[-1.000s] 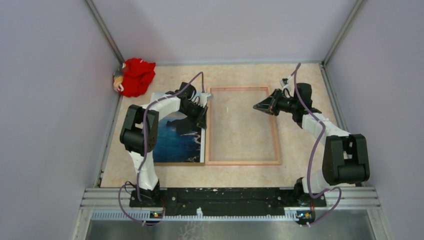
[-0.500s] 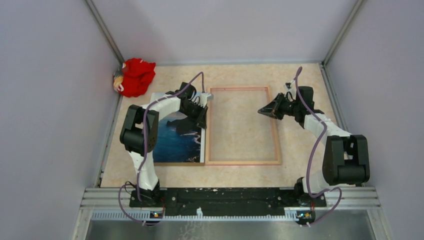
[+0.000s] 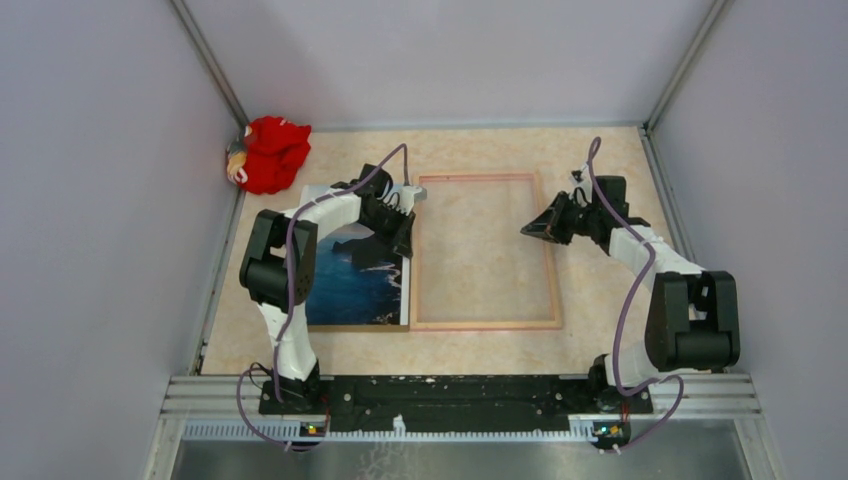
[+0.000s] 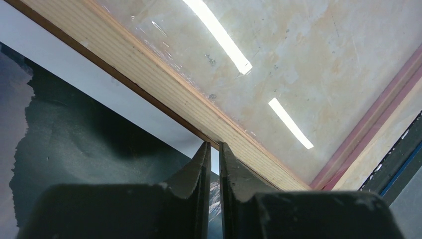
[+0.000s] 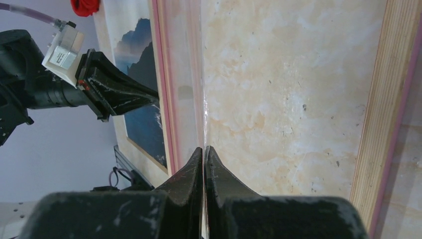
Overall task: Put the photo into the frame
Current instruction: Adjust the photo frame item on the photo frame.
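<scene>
The frame (image 3: 487, 325) lies flat mid-table, pale wood side up (image 4: 174, 84), with a glossy clear sheet (image 4: 278, 55) over its opening. To its left lies the photo (image 3: 350, 280), blue mountains facing up (image 4: 74, 129). My left gripper (image 3: 405, 243) points down at the photo's white right border beside the frame's left rail. Its jaws (image 4: 213, 144) stand a thin slit apart with nothing between them. My right gripper (image 3: 525, 231) hovers inside the frame near its right rail (image 5: 383, 114), shut (image 5: 204, 148) on the edge of the clear sheet (image 5: 202, 74), seen edge-on.
A red stuffed toy (image 3: 270, 152) sits in the far left corner. A brown board (image 3: 355, 327) shows under the photo's near edge. Grey walls close the table on three sides, and a metal rail (image 3: 450, 395) runs along the near edge.
My right gripper has moved right and lower, toward the frame's right rail, staying shut. The left gripper has not moved; the photo and frame lie as before.
</scene>
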Robot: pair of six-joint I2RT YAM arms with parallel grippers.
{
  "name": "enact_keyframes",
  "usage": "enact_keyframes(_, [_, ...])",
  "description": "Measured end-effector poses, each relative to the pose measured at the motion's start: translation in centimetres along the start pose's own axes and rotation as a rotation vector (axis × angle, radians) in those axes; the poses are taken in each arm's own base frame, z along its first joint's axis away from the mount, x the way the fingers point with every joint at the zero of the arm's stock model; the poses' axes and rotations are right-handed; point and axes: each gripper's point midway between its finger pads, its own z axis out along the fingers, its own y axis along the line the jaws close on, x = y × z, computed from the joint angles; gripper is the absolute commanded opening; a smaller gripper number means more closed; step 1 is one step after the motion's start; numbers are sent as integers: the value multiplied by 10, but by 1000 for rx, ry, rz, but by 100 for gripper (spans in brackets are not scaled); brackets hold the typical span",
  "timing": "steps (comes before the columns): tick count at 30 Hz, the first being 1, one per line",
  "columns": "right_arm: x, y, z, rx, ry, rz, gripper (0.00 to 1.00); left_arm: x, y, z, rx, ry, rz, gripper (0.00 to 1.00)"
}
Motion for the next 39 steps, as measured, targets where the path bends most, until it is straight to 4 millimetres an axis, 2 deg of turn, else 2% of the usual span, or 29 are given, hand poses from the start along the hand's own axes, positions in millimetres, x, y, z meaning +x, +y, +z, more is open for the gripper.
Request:
enact_keyframes(19, [-4,12,-1,-53,-10,-18,0,0,0,0,-1,2,2,16])
enact_keyframes(20, [-4,12,-1,-53,-11,-19,5,0,0,0,-1,1,2,16])
enact_keyframes(21, [-4,11,-1,-53,-11,-22,17,0,0,0,-1,1,2,16])
enact_keyframes(22, [-4,11,-1,-51,-11,-26,33,0,0,0,-1,2,2,16])
enact_keyframes(23, [-3,10,-1,-46,-11,-29,42,0,0,0,-1,2,2,16])
enact_keyframes(25, [0,6,-1,-27,-1,-32,53,0,0,0,-1,2,2,16])
enact_keyframes(30, [4,-9,0,49,2,-46,62,0,0,0,-2,2,2,16])
enact_keyframes(39, [3,-28,1,138,-15,-59,64,0,0,0,-3,2,2,16])
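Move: The right hand holds the clear sheet pinched at its raised right edge, above the frame; the middle of the frame's right rail, which it is to settle against, lies about 4 cm to this hand's right, 1 cm farther out and some 9 cm below. The frame's left rail is about 22 cm to its left, the photo's middle roughly 32 cm left, both as far out as the right rail. From the left hand, the right rail's middle lies some 27 cm to the right, 1 cm ahead and 1 cm below. Still pinching the clear sheet, the right hand lifts it about 1 cm and pauses, then opens its fingers to well over half and lets go of the edge while sinking roughly 3.5 cm and drifting some 2 cm right towards the frame's right rail, its left side tipping down by about 10 degrees. The left hand stays put, nearly shut fingertips still at the seam between the photo and the frame's left rail. ##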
